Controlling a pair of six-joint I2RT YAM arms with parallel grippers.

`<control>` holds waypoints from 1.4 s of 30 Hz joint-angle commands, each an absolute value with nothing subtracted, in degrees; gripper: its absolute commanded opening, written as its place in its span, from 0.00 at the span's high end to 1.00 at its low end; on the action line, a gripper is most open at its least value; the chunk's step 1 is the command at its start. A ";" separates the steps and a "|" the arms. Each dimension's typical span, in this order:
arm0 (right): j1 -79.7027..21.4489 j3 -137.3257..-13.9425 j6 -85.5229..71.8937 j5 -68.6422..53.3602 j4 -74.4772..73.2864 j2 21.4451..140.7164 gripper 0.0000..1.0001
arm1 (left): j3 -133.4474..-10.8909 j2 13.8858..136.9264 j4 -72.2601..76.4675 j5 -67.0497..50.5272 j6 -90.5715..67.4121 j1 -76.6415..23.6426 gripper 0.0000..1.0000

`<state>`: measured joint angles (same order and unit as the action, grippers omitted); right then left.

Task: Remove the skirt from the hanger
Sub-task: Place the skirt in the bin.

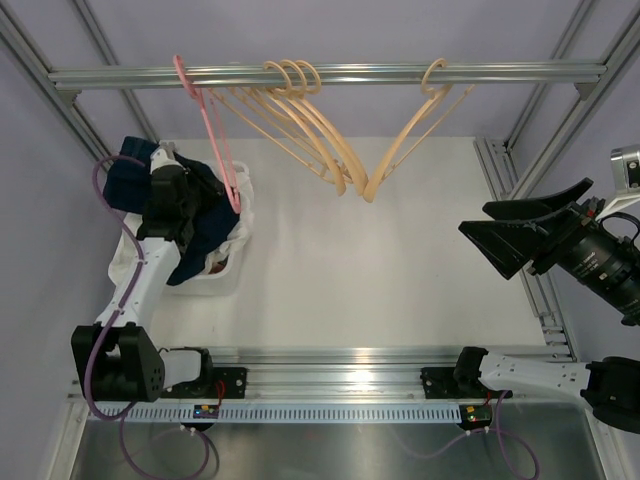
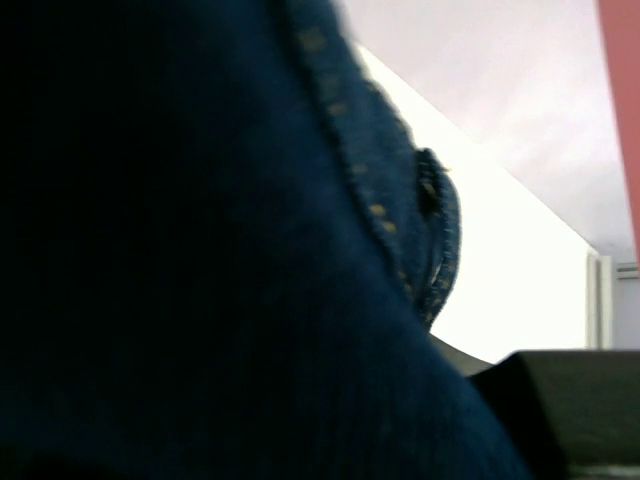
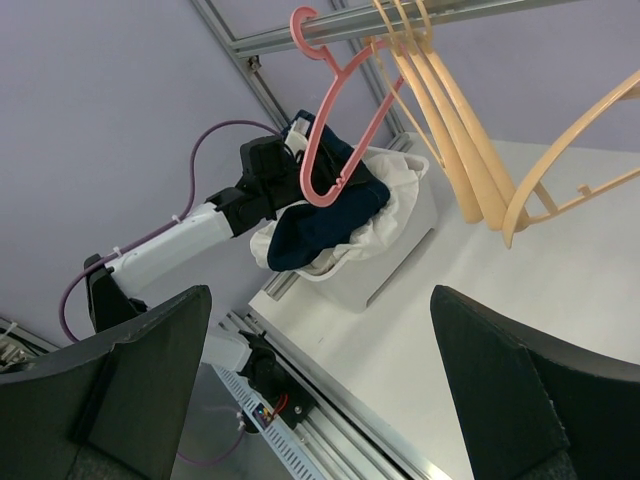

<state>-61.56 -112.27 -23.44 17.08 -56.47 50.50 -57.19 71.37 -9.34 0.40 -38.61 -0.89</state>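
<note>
The dark blue denim skirt (image 1: 205, 235) is off the pink hanger (image 1: 222, 150) and bunched over a white basket (image 1: 215, 285). My left gripper (image 1: 198, 197) is buried in the cloth and shut on it. In the left wrist view the skirt (image 2: 200, 250) fills the left and lower part of the frame and leaves one jaw showing at the lower right. A strip of the pink hanger (image 2: 625, 100) shows at the right edge. The right wrist view shows the bare pink hanger (image 3: 345, 110) on the rail, with the skirt (image 3: 320, 225) draped below it. My right gripper (image 1: 485, 245) is open and empty, raised at the far right.
Several tan hangers (image 1: 310, 120) and one more (image 1: 420, 130) hang from the metal rail (image 1: 350, 73) across the back. White cloth (image 3: 400, 200) lines the basket (image 3: 400, 260). An aluminium rail (image 1: 340, 380) runs along the near edge.
</note>
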 commanded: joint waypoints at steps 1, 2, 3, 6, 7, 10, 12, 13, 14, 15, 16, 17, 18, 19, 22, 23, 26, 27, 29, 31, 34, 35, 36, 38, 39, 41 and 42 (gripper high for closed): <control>-61.79 -112.50 -24.52 18.19 -55.46 50.36 0.01 | -53.54 70.66 -8.26 -3.42 -46.84 1.30 1.00; -61.87 -112.41 -24.61 18.11 -55.37 50.10 0.01 | -52.83 71.01 -7.39 -3.78 -47.11 1.67 1.00; -61.87 -112.41 -24.78 18.02 -55.28 50.01 0.01 | -51.95 71.45 -6.43 -4.30 -47.37 2.89 1.00; -61.79 -112.24 -25.05 18.10 -55.28 49.75 0.00 | -48.35 76.10 -3.09 -11.13 -49.30 5.97 1.00; -61.87 -112.24 -25.14 18.11 -55.20 49.75 0.01 | -47.12 77.59 -0.12 -13.08 -49.83 6.59 1.00; -61.88 -112.06 -25.22 18.19 -55.46 49.83 0.01 | -43.86 82.87 3.07 -17.57 -50.10 7.73 1.00; -61.88 -112.06 -25.23 18.54 -55.90 50.01 0.01 | -43.07 85.41 4.21 -19.24 -50.36 7.82 1.00; -61.88 -111.97 -25.57 18.63 -56.42 50.18 0.01 | -42.54 85.95 4.83 -19.77 -50.54 8.00 1.00; -61.88 -112.06 -25.66 18.89 -56.77 50.53 0.01 | -42.19 86.31 5.27 -19.95 -50.54 8.09 0.98; -61.79 -111.97 -25.84 18.98 -57.04 50.71 0.01 | -42.01 85.96 5.01 -19.60 -50.10 8.09 0.94; -61.87 -111.97 -25.84 18.98 -57.39 50.89 0.00 | -42.01 85.26 4.49 -19.34 -49.92 8.09 0.81; -61.87 -111.89 -25.93 18.98 -57.57 51.15 0.00 | -42.01 84.21 3.00 -18.73 -49.57 8.09 0.73; -61.88 -111.88 -25.93 18.98 -57.57 51.15 0.00 | -42.45 83.07 1.68 -16.98 -48.79 8.09 0.66; -61.88 -111.80 -26.01 18.90 -57.57 51.15 0.00 | -42.89 80.27 0.54 -16.27 -48.34 8.09 0.58; -61.87 -111.10 -26.19 18.72 -57.22 50.72 0.01 | -46.31 74.74 -8.14 -12.75 -45.36 8.09 0.27; -61.79 -110.57 -26.19 18.55 -56.87 50.54 0.01 | -47.10 73.40 -9.57 -11.87 -44.57 8.09 0.09; -61.88 -109.60 -26.46 18.20 -56.25 50.10 0.00 | -51.58 68.84 -15.01 -8.89 -40.35 8.09 0.01; -61.79 -109.43 -26.54 18.19 -56.16 50.10 0.01 | -52.81 67.86 -16.33 -7.57 -38.69 8.17 0.01; -61.79 -109.25 -26.63 18.02 -56.25 49.92 0.01 | -56.49 65.75 -20.29 -6.51 -37.10 8.09 0.01; -61.87 -109.34 -26.46 18.02 -56.16 49.83 0.00 | -58.35 64.69 -23.01 -5.36 -36.12 8.09 0.01; -61.88 -109.69 -26.28 18.19 -56.51 50.27 0.01 | -59.76 62.67 -23.91 -4.22 -36.39 8.17 0.01; -61.88 -110.04 -26.19 18.02 -56.69 50.36 0.01 | -59.68 62.41 -23.91 -3.78 -36.39 8.17 0.01; -61.88 -110.13 -26.19 18.02 -56.78 50.36 0.01 | -60.29 62.84 -24.52 -2.91 -36.21 8.26 0.01; -61.79 -110.13 -26.19 18.10 -56.95 50.36 0.01 | -61.08 63.28 -26.19 -2.29 -36.04 8.61 0.01; -61.87 -110.13 -26.19 18.28 -57.13 50.36 0.01 | -61.34 62.93 -26.63 -1.94 -36.21 8.79 0.01; -61.88 -109.95 -26.10 18.54 -57.39 50.10 0.01 | -61.35 61.53 -26.63 -1.41 -36.30 8.96 0.01; -61.79 -109.86 -26.02 18.72 -57.57 50.10 0.01 | -62.30 60.91 -26.98 -0.97 -35.78 8.96 0.01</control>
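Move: My left hand still grips the denim skirt over the bin; the bin's middle lies about 5 cm back from it, level with it sideways and some 15 cm below. The white skirt lies in the bin beneath, roughly 6 cm back and 12 cm down. The pink hanger hangs some 7 cm to the right, 2 cm farther out and 15 cm higher. From my right hand the bin is about 22 cm ahead, 48 cm left and 47 cm below. I lower the held denim skirt some 8 cm into the bin with my left hand, easing slightly forward and rolling about 20 degrees so its left side dips. There I spread my fingers wide and let go, then draw the empty hand up, back and a little left, about 8 cm up, undoing the roll. ##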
